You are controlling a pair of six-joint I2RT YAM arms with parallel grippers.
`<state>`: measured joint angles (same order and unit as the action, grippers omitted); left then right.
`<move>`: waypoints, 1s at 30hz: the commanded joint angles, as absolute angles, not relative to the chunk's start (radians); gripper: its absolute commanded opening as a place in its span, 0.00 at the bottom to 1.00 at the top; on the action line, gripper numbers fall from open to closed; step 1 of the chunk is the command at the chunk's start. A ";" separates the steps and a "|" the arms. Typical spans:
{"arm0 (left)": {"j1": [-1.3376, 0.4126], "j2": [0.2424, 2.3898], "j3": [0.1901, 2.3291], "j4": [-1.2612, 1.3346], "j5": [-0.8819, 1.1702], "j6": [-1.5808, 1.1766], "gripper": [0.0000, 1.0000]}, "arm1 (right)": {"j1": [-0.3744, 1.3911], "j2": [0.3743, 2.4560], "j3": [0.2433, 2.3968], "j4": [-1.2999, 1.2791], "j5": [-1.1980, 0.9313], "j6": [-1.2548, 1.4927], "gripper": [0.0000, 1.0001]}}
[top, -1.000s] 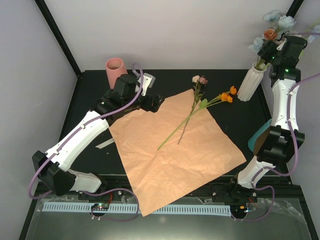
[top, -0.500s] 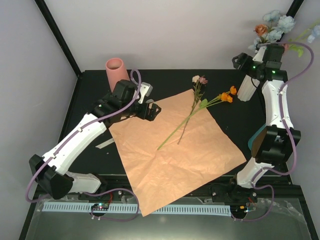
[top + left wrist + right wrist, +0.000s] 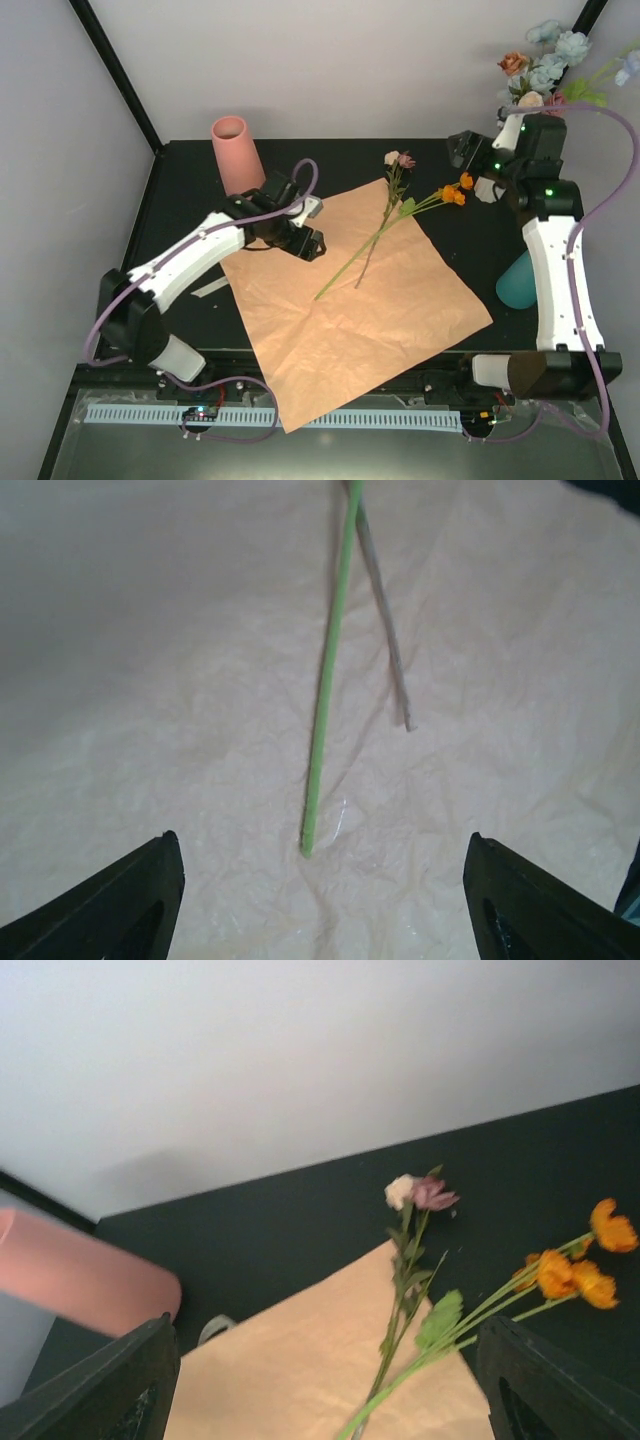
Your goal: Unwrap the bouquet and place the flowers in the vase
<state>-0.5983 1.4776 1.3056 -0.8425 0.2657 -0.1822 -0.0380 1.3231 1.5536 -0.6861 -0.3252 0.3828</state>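
Observation:
The peach paper sheet (image 3: 350,290) of the bouquet lies spread flat on the black table. Two flowers rest across it: an orange-bloomed stem (image 3: 455,192) and a pink-and-cream one (image 3: 400,159). My left gripper (image 3: 305,243) hovers open over the sheet's left part. In the left wrist view the green stem's cut end (image 3: 320,730) lies just ahead of that gripper (image 3: 320,910), nothing between the fingers. The white vase (image 3: 488,188) is mostly hidden behind my right arm; blue and peach blooms (image 3: 545,60) rise above it. My right gripper (image 3: 468,155) is open and empty beside the vase, facing the flowers (image 3: 560,1275).
A pink cylinder vase (image 3: 235,150) stands at the back left, also seen in the right wrist view (image 3: 80,1275). A teal cylinder (image 3: 520,280) sits at the right edge behind the right arm. A slip of white tape (image 3: 208,289) lies left of the sheet.
My left gripper has come down and a little nearer over the sheet, towards the stem ends. My right gripper has moved away from the vase's blooms and turned left; those flowers stay in the vase.

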 commanded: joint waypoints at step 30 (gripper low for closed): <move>-0.745 2.160 1.707 -0.893 0.205 -0.106 0.34 | 0.104 1.169 1.378 -0.815 -0.270 0.342 0.83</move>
<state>-0.7353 2.1277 1.6569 -0.8688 0.2100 -0.1146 0.0906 1.1564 1.3586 -0.8104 -0.2855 0.3576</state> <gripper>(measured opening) 0.350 0.829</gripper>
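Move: The lower part of the orange flowers' green stem, lying on the brown paper, is about 9 cm to the left hand's right, 3 cm ahead and some 18 cm below it. The foot of the pink roses' stem lies about 10 cm right and 3 cm back, while the orange blooms lie roughly 20 cm ahead and 32 cm right. From the right hand that green stem part is about 23 cm left, 8 cm back and 37 cm down. To the green stem on the paper goes the left hand, sinking about 15 cm, at first steeply, and shifting some 9 cm right with a little forward late on; it tilts to point nearly straight down while its fingers narrow to about a third open, astride the stem but not shut on it. The empty right hand backs off about 6 cm from the white vase, also left and down, then waits open. ##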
